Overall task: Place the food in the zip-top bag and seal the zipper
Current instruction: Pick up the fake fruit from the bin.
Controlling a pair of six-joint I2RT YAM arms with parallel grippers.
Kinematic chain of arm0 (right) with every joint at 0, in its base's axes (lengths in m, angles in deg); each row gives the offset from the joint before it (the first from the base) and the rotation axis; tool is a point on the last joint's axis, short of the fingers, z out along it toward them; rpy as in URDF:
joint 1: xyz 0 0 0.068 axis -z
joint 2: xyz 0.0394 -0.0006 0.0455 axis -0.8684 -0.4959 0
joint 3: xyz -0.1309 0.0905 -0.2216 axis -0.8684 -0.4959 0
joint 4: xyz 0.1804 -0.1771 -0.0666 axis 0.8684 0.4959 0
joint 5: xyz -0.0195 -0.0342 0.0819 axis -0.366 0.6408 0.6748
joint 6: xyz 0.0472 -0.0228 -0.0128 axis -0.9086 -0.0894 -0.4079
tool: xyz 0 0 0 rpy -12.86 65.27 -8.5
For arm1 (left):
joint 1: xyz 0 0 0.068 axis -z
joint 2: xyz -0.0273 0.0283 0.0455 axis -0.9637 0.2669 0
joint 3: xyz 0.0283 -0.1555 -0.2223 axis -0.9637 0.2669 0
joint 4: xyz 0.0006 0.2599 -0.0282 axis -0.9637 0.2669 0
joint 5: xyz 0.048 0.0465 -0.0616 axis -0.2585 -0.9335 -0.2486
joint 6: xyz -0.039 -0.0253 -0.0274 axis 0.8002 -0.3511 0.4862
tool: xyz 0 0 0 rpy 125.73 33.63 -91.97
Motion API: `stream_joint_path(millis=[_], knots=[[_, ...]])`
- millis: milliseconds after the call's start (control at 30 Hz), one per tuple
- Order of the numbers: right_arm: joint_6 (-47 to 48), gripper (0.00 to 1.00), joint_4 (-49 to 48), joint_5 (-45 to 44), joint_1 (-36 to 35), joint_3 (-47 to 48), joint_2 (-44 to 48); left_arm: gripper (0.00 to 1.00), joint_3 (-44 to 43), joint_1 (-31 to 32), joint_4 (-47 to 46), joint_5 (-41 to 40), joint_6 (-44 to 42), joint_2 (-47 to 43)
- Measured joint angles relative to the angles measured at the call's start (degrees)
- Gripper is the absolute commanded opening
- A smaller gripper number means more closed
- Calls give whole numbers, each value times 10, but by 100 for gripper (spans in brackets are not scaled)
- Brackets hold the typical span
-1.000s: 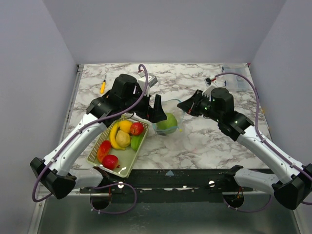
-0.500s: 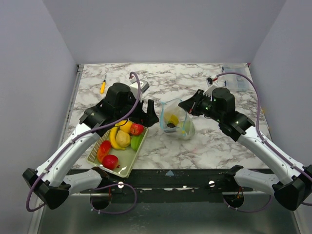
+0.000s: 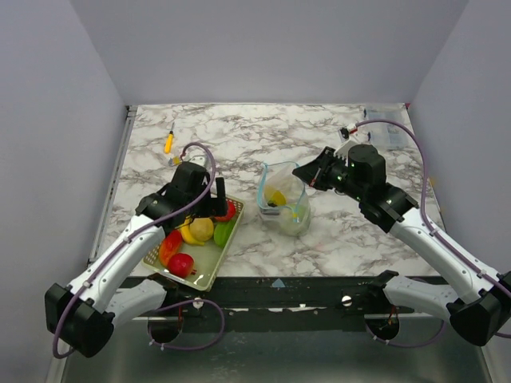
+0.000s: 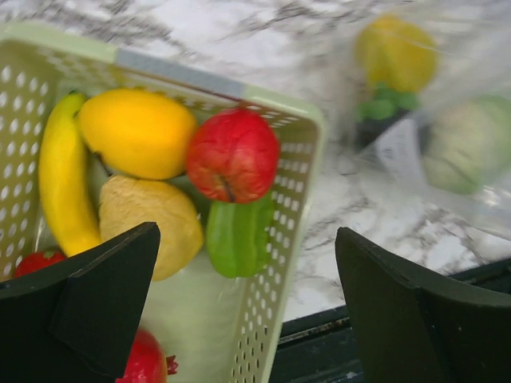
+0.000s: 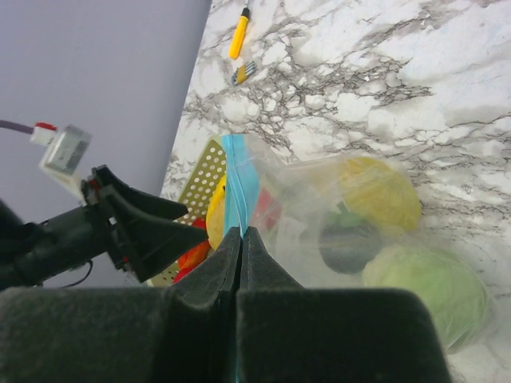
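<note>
The food lies in two places. A red apple (image 4: 233, 154), a banana (image 4: 60, 191), a yellow fruit (image 4: 136, 132) and a green pepper (image 4: 237, 235) sit in the pale green basket (image 4: 295, 231). A yellow piece (image 5: 379, 191) and a pale green piece (image 5: 427, 291) show through the clear zip-top bag (image 3: 286, 209). My left gripper (image 3: 219, 201) hovers open over the basket's right end, holding nothing. My right gripper (image 3: 306, 173) is shut on the bag's light-blue zipper (image 5: 239, 187) and holds the rim up.
A yellow pen (image 3: 168, 142) lies at the back left of the marble table. The basket (image 3: 209, 275) reaches the table's near edge, with a black rail just beyond. Grey walls close in on three sides.
My left gripper has drawn back from the bag's mouth, leftward and nearer, to above the basket. The green piece now rests inside the bag. The right arm has barely moved.
</note>
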Motion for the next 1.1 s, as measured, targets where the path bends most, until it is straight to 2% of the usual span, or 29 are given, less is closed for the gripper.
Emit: stream_joint_path(millis=[267,800,1100], knots=[[0,1,0,0,0,-6,2,85,110,-108,-13,-23,96,28],[0,1,0,-2,0,-9,4,76,146,-111,-71,-50,152,68],[0,1,0,-2,0,-9,4,63,146,-111,-74,-51,158,71]])
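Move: The tan pear lies about 6 cm to the left hand's left, level with it fore and aft, and some 11 cm below. At about that depth too, the yellow lemon sits 6 cm ahead and 5 cm left of the hand, the red fruit 5 cm straight ahead, the banana 2 cm ahead and 10 cm left, and the green pepper about 1 cm left. From the right hand the pear is roughly 24 cm left, 3 cm back and 22 cm down. The left hand drops about 11 cm into the bin while swinging some 6 cm left, away from above the red fruit, turning counter-clockwise nearly 30 degrees and tipping to point more steeply down; the quick part comes first, then it eases down over the pear. With one finger on either side of the pear it narrows from wide open to about two thirds, bringing the pads against the pear's sides, while the right hand stays put and keeps its pinch on the bag's edge. ##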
